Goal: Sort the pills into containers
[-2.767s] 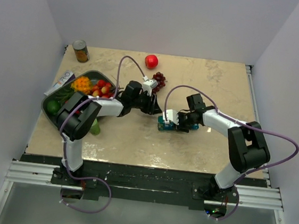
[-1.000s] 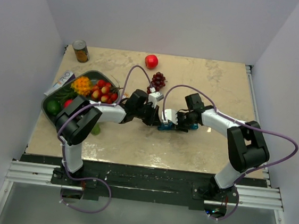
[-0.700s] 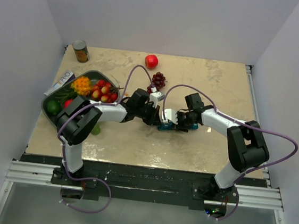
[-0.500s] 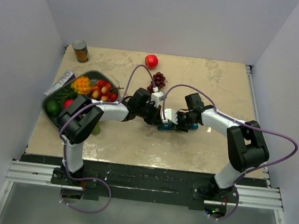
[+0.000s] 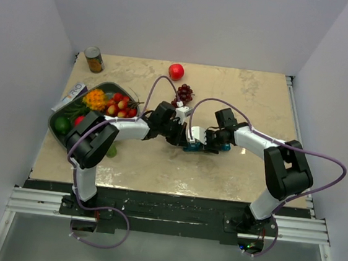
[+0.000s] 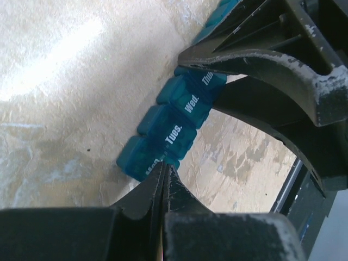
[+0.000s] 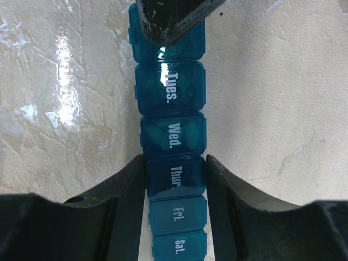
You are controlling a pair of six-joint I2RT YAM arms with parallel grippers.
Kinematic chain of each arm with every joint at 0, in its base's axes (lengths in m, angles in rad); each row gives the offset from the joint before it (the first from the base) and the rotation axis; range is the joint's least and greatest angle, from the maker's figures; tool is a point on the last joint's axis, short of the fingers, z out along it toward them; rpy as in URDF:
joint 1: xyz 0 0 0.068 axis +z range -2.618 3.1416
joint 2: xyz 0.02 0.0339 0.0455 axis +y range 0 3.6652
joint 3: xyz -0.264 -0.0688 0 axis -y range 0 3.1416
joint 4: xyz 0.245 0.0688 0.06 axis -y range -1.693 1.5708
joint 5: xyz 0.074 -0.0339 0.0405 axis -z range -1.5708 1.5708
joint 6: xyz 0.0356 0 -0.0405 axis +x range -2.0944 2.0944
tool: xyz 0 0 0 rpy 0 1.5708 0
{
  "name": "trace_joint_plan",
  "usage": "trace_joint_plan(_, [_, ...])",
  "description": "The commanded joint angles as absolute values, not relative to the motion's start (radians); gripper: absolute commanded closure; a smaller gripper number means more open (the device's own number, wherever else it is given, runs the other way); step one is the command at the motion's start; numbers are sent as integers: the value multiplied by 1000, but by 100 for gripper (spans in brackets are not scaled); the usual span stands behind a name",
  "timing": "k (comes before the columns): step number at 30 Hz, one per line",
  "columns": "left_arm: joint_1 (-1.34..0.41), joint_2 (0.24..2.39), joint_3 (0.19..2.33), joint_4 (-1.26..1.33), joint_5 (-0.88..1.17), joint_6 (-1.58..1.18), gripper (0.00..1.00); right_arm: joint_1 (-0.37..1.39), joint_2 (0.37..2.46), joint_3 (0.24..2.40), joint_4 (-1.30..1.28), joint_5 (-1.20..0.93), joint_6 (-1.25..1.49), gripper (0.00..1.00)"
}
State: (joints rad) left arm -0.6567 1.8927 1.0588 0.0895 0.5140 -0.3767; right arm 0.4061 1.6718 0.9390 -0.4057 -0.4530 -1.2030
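Observation:
The containers are one teal-blue pill organiser (image 7: 171, 136) lying flat on the table, with lids marked Tues, Wed, Thur, Fri and Sat. Pale oval pills (image 7: 155, 136) show through the Wed lid. My right gripper (image 7: 174, 179) is shut on the organiser, its fingers pressing both sides of the Thur compartment. My left gripper (image 6: 163, 167) is shut with nothing in it, and its tips rest on the end compartment of the organiser (image 6: 174, 130), beside Tues. In the top view the left gripper (image 5: 185, 142) and the right gripper (image 5: 207, 141) meet over the organiser (image 5: 192, 148) at mid-table.
A dark green fruit tray (image 5: 107, 85) full of fruit stands at the left, with a flat packet (image 5: 72, 93) behind it. A can (image 5: 94, 60), a red apple (image 5: 176, 71) and dark grapes (image 5: 183, 94) lie farther back. A green item (image 5: 111, 151) sits near the left arm.
My left gripper has reached right and down from beside the fruit tray until its shut tips met the organiser's left end. The right gripper has kept its grip in place.

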Motion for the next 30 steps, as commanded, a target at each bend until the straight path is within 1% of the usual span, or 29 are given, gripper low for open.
trace_joint_plan(1, [-641,1804,1077,75,512,-411,100,411,1695,973,-396,-426,-1189,62])
trace_joint_plan(6, [-632,1747,1075,91,525,-426,100,411,1694,973,-396,-426,-1187,62])
trace_joint_plan(9, [-621,1706,1069,91,515,-417,100,413,1692,971,-394,-426,-1180,58])
trace_joint_plan(10, [-617,1694,1060,87,491,-413,100,413,1693,973,-394,-425,-1177,55])
trace_joint_plan(11, [-611,1677,1052,86,480,-399,100,413,1692,971,-394,-425,-1169,45])
trace_joint_plan(13, [-600,1616,1028,84,437,-387,100,411,1680,974,-393,-426,-1158,35])
trace_joint_plan(14, [-586,1596,1020,81,427,-376,97,413,1675,974,-393,-426,-1141,27])
trace_joint_plan(15, [-578,1554,1008,71,413,-371,91,411,1669,982,-391,-428,-1129,24])
trace_joint_plan(16, [-569,1533,1005,64,407,-368,87,413,1660,988,-391,-428,-1118,22])
trace_joint_plan(17, [-555,1490,1002,57,400,-361,80,411,1652,994,-394,-428,-1102,18])
trace_joint_plan(19, [-546,1444,1000,29,377,-341,73,408,1625,1002,-399,-425,-1088,16])
trace_joint_plan(20, [-535,1392,1000,17,367,-328,65,405,1611,1012,-409,-423,-1071,14])
trace_joint_plan(22, [-531,1333,1003,-30,322,-280,57,393,1576,1028,-429,-440,-1052,11])
trace_joint_plan(23, [-528,1272,1006,-44,296,-261,47,374,1533,1046,-445,-457,-1017,11])
trace_joint_plan(24, [-528,1240,1008,-70,247,-243,41,365,1504,1057,-454,-462,-996,7])
trace_joint_plan(25, [-528,1206,1006,-81,224,-214,33,344,1477,1068,-463,-465,-942,5])
trace_joint_plan(26, [-526,1136,1002,-86,203,-198,14,333,1418,1087,-472,-460,-910,2])
trace_joint_plan(27, [-525,1102,987,-90,166,-189,6,321,1389,1097,-479,-460,-875,1])
trace_joint_plan(28, [-523,1066,980,-100,143,-180,1,302,1358,1104,-483,-471,-803,1])
trace_joint_plan(30, [-522,971,965,-133,71,-173,1,243,1246,1109,-459,-494,-705,1])
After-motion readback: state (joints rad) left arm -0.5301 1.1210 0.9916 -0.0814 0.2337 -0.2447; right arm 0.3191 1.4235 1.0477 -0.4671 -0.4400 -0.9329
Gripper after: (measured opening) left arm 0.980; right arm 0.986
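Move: The right fingers still straddle the teal pill organizer near Thur., its middle practically at the hand point. From the shut left fingers, poised at the Mon. end, that middle is about 7 cm right, level fore and aft, and 2 cm lower. From the right hand, at table height, the grapes lie some 16 cm ahead and 10 cm left, the pomegranate about 27 cm ahead and 13 cm left. Left hand climbs leftward some 24 cm, opening; right lets go of the pill organizer, then rises about 11. ##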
